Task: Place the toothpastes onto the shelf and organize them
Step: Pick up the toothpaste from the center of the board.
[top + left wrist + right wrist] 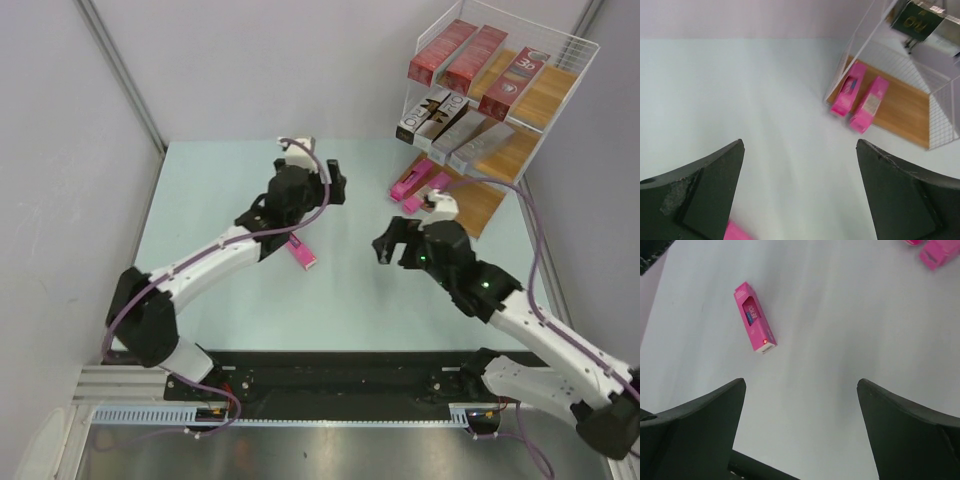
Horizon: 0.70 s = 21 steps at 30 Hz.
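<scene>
The shelf point(560, 95) stands at the far right. Three dark red toothpastes point(470, 55) lie on its top board and two black-and-white and two silver-grey ones point(455, 125) on the middle board. Two pink ones point(415, 185) lie on the bottom board and also show in the left wrist view point(849, 89). A third pink toothpaste point(303, 253) lies on the table, also in the right wrist view point(755, 317). My left gripper point(328, 192) point(800, 145) is open and empty, just beyond that carton. My right gripper point(388, 240) point(801, 382) is open and empty, to its right.
The pale green table point(350, 300) is walled by grey panels at the back and left. The shelf's wire frame point(860, 40) rises at the right. A black rail point(340, 385) carries both arm bases along the near edge.
</scene>
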Available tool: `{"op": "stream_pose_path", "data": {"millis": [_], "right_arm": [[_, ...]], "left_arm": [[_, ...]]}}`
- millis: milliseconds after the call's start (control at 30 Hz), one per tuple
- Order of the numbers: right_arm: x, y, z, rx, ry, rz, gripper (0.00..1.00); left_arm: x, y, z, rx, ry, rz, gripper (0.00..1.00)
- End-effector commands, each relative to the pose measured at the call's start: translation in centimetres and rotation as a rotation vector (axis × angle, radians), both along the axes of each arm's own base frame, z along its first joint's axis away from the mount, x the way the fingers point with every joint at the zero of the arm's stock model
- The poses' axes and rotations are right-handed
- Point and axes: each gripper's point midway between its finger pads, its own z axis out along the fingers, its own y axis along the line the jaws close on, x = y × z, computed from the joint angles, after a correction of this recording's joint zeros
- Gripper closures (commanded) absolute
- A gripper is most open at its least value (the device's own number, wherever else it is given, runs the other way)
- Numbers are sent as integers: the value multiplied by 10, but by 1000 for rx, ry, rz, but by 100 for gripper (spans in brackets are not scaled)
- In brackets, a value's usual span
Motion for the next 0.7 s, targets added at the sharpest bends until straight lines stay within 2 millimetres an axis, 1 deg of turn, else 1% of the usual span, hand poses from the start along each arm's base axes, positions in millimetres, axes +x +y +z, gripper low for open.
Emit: {"op": "stream_pose_path", "data": {"millis": [0, 33, 67, 100, 133, 167, 200, 233, 267, 300, 333, 367, 400, 500, 567, 667], "right_arm": [[19, 38, 18, -91, -110, 0, 0], [18, 51, 14, -102, -112, 30, 0], [22, 62, -3, -149, -84, 51, 0], [23, 69, -8, -159, -75, 68, 0], [26, 77, -9, -155, -78, 83, 0], [28, 87, -24, -188, -55, 105, 0], [28, 94, -29, -189, -45, 129, 1], [31, 100, -30, -188, -47, 138, 0], [33, 106, -39, -206, -34, 152, 0], [32, 112, -43, -205, -24, 172, 0], [33, 116, -42, -198, -26, 179, 0], [33, 119, -44, -202, -25, 188, 0], [33, 122, -49, -208, -16, 201, 0], [34, 124, -50, -212, -16, 208, 0], [34, 125, -51, -215, -17, 216, 0], [32, 128, -52, -219, -18, 237, 0]], "left_arm": [[-23, 54, 2, -25, 32, 0, 0], [-26, 69, -13, -21, 70, 9, 0], [-33, 80, -3, -43, 57, 18, 0], [-37, 89, -6, -55, 69, 31, 0], [-38, 106, -17, -54, 94, 68, 0], [-49, 117, -17, -60, 111, 77, 0], [-53, 124, -21, -75, 129, 90, 0], [-55, 141, -33, -78, 158, 125, 0], [-63, 147, -34, -92, 173, 119, 0], [-68, 153, -43, -98, 201, 123, 0], [-69, 166, -46, -103, 212, 149, 0], [-74, 172, -54, -91, 241, 162, 0], [-80, 177, -56, -91, 239, 171, 0], [-87, 184, -64, -109, 251, 172, 0], [-87, 185, -65, -124, 257, 172, 0], [-86, 181, -68, -134, 272, 143, 0]]}}
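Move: The last pink toothpaste box lies on the board about 10 cm to the left of the left hand, roughly level with it in reach and some 23 cm below. The two pink boxes already on the bottom shelf are about 18 cm ahead of that hand, 26 cm to its right and 20 cm lower. From the right hand, the loose box is some 16 cm ahead, 25 cm to the left and 20 cm down. Sweeping left by about 19 cm, away from the shelf and past the loose pink box to its left side, the empty left hand also draws back and sinks, its open fingers tipping down and turning counter-clockwise. The right hand closes in on the box from the right, going left about 11 cm and down 8 cm with its left side rolling down some 15 degrees, open too, and slows to a near stop short of the box. ##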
